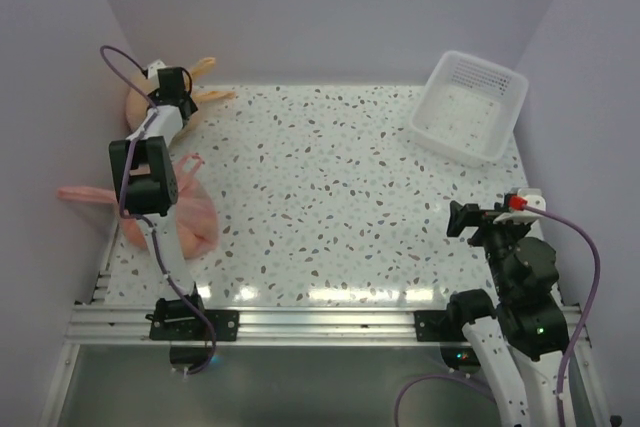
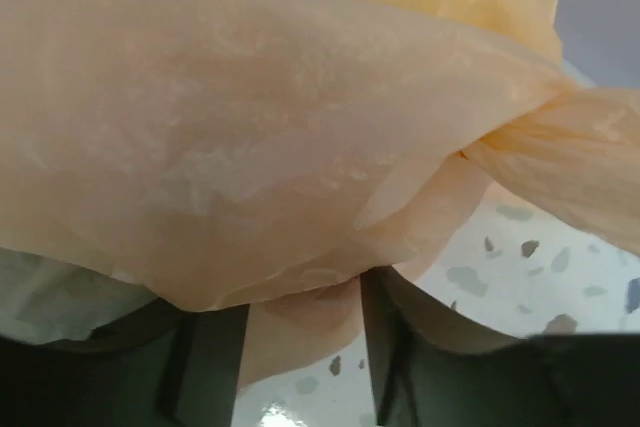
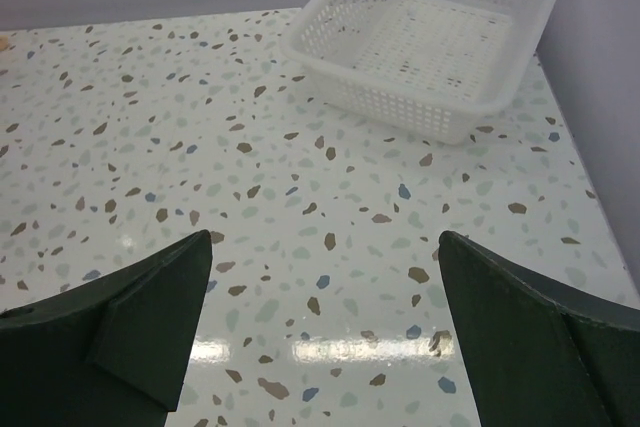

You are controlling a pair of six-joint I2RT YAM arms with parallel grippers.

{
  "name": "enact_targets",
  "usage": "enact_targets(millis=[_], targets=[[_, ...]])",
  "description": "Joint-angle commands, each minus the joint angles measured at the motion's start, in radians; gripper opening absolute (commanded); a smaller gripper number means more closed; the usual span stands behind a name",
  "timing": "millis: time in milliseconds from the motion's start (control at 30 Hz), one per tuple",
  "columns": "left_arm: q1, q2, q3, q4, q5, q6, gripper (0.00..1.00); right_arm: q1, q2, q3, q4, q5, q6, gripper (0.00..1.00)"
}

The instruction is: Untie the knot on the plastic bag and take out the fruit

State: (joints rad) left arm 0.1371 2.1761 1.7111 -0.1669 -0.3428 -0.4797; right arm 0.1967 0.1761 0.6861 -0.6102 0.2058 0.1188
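The pale peach-orange plastic bag lies at the table's far left corner, its handle ears sticking out to the right. Up close its film fills the left wrist view. The twisted knot shows at the right edge there. My left gripper hangs over the bag; in its own view the left gripper has its jaws apart with a fold of bag film hanging between them. The fruit is hidden inside the bag. My right gripper hovers open over bare table, the same right gripper holding nothing.
A pinker salmon bag lies under the left arm near the left edge, one handle trailing off the table. A white mesh basket sits at the back right, the same basket ahead of the right gripper. Walls close in on three sides.
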Motion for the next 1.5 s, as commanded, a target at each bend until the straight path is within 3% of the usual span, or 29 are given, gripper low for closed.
enact_targets(millis=[0, 33, 67, 100, 300, 467, 633, 967, 1100, 1200, 1333, 1467], targets=[[0.004, 0.040, 0.064, -0.008, -0.006, 0.042, 0.44, 0.004, 0.022, 0.016, 0.023, -0.046, -0.021, 0.99], [0.002, 0.040, 0.055, 0.001, 0.007, 0.065, 0.29, 0.004, 0.025, 0.016, 0.026, -0.049, -0.022, 0.99], [0.002, 0.036, 0.047, 0.012, 0.020, 0.079, 0.06, 0.004, 0.026, 0.016, 0.027, -0.051, -0.024, 0.99], [0.001, 0.016, 0.033, 0.026, 0.059, 0.095, 0.00, 0.004, 0.028, 0.016, 0.029, -0.054, -0.027, 0.99], [-0.025, -0.122, -0.080, 0.121, 0.174, 0.153, 0.00, 0.004, 0.034, 0.023, 0.030, -0.065, -0.028, 0.99], [-0.112, -0.223, -0.140, 0.104, 0.225, 0.162, 0.00, 0.004, 0.058, 0.059, 0.014, -0.014, 0.001, 0.99], [-0.275, -0.324, -0.188, 0.041, 0.267, 0.162, 0.00, 0.006, 0.135, 0.177, 0.003, -0.029, 0.039, 0.99], [-0.580, -0.538, -0.372, -0.063, 0.416, 0.107, 0.00, 0.004, 0.335, 0.348, -0.074, -0.227, 0.056, 0.99], [-0.720, -0.717, -0.560, -0.030, 0.445, 0.073, 0.00, 0.004, 0.384, 0.359, -0.103, -0.382, 0.012, 0.99], [-0.770, -0.827, -0.785, 0.003, 0.476, 0.014, 0.00, 0.004, 0.436, 0.336, -0.140, -0.495, 0.007, 0.99], [-0.794, -0.932, -0.983, 0.084, 0.490, -0.043, 0.00, 0.006, 0.488, 0.236, -0.132, -0.652, 0.034, 0.99], [-0.800, -1.021, -1.084, 0.105, 0.492, -0.065, 0.00, 0.076, 0.517, 0.158, -0.047, -0.643, 0.079, 0.99]])
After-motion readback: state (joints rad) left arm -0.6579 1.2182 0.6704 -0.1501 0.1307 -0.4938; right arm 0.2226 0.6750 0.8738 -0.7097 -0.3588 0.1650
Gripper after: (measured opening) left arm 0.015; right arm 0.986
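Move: My left fingers, nearly open, are already in among the folds of the orange bag, whose bulk sits about 3 cm ahead and 4 cm left, roughly level with them. Its knot is some 4 cm ahead and 4 cm right of my left hand, a touch higher. The pink bag lies about 31 cm back and 5 cm right. From my right hand, the orange bag is far off: roughly 42 cm ahead, 75 cm left, 17 cm lower. I shut my left fingers on the orange bag's loose plastic and bring it in towards the middle of the table, about 36 cm right and nearly as far back, arching some 9 cm up and down again while the wrist swings about 65 degrees clockwise. My open right hand comes left towards the bag, rising, then sinking, turning counter-clockwise and tipping down. ##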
